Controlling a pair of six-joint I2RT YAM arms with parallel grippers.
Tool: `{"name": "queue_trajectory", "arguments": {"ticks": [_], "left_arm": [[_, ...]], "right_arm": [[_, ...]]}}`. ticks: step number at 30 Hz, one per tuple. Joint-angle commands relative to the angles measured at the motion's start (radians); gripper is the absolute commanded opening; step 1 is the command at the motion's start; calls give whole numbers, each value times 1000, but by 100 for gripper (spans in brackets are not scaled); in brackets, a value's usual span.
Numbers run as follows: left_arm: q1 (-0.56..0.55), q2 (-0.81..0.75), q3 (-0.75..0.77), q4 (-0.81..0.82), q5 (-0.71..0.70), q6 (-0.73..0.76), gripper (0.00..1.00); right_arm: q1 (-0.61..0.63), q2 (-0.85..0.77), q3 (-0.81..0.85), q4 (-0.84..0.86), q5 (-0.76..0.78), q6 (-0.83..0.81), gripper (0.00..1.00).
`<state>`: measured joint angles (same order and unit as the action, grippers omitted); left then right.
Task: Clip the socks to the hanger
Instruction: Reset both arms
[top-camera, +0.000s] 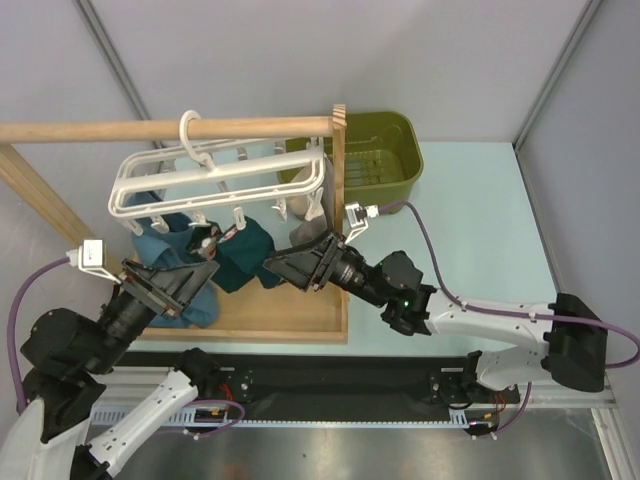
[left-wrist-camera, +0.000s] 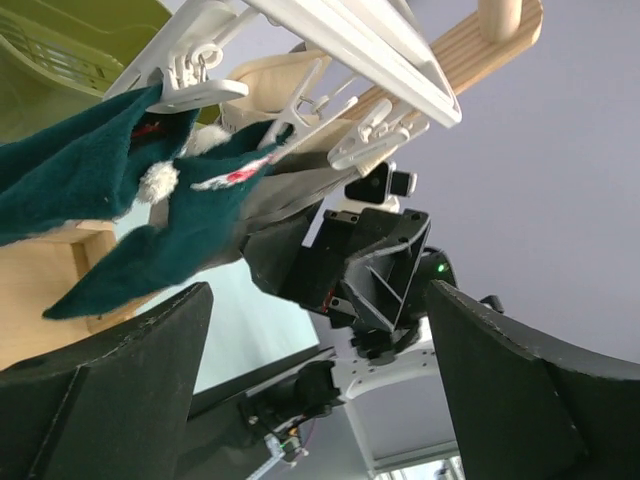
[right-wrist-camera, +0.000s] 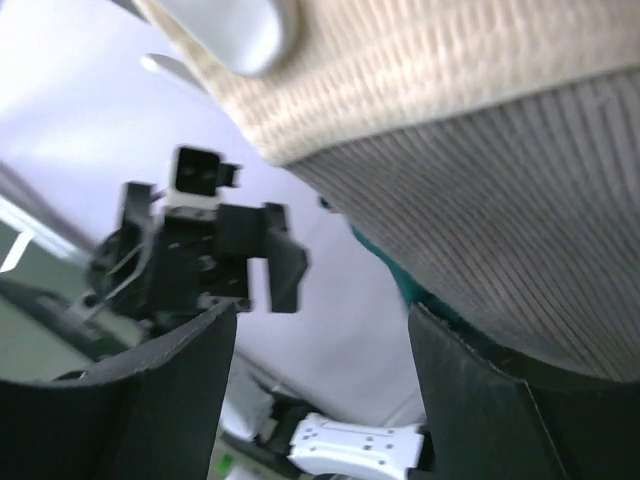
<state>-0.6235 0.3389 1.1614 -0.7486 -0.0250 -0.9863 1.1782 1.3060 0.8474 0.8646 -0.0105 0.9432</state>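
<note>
The white hanger (top-camera: 220, 172) hangs by its ring hook from the wooden rod (top-camera: 150, 129). Dark teal socks (top-camera: 244, 256) dangle from its clip pegs, and one (left-wrist-camera: 200, 205) shows a small red-and-white patch. A beige and grey ribbed sock (right-wrist-camera: 480, 170) hangs at the hanger's right end, filling the top of the right wrist view. My left gripper (left-wrist-camera: 320, 350) stands open just below the teal socks, with nothing between its fingers (left-wrist-camera: 120, 380). My right gripper (right-wrist-camera: 320, 385) is open under the ribbed sock, its right finger (right-wrist-camera: 500, 400) close against the fabric. The two grippers face each other.
The wooden rack's post (top-camera: 339, 190) stands right of the hanger on a wooden base tray (top-camera: 285, 312). An olive green basket (top-camera: 385, 150) sits behind the post. A slanted wooden brace (top-camera: 35, 195) runs down the left side.
</note>
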Motion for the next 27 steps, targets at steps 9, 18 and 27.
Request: {"name": "queue_trajectory", "arguments": {"ticks": [9,18,27], "left_arm": [[-4,-23,46,-77,16,152,91],[-4,-70,-48,-18,112,193,94],[-4,-231,-414,167,171,160,93]], "right_arm": [[15,-119,53,-607,-19,-216,82],[31,-332,-82,-825,105,-305,84],[28,-728,-428,-888,478,-221,100]]}}
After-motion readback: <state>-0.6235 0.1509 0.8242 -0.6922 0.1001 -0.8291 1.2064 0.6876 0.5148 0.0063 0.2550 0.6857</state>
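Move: The dark green sock hangs clipped between the two empty grippers. Its middle is about 4 cm ahead and 4 cm right of the left hand, and some 2 cm ahead and 5 cm left of the right hand, near both in height. The hanger's middle is about 8 cm ahead, 1 cm right of and 7 cm above the left hand. The grey sock hangs 5 cm ahead and 4 cm right of the right hand, with the rack post 7 cm ahead and 10 cm right. Down and then increasingly to the right, the right hand draws away from the dark green sock and the grey one, sinking about 16 cm and going 13 cm right while its fingers open wider and tip down nearly 40 degrees. The left hand, still open, first eases back and slightly left, then drops about 10 cm away from the hanger, edging right and forward late and rolling a little. ##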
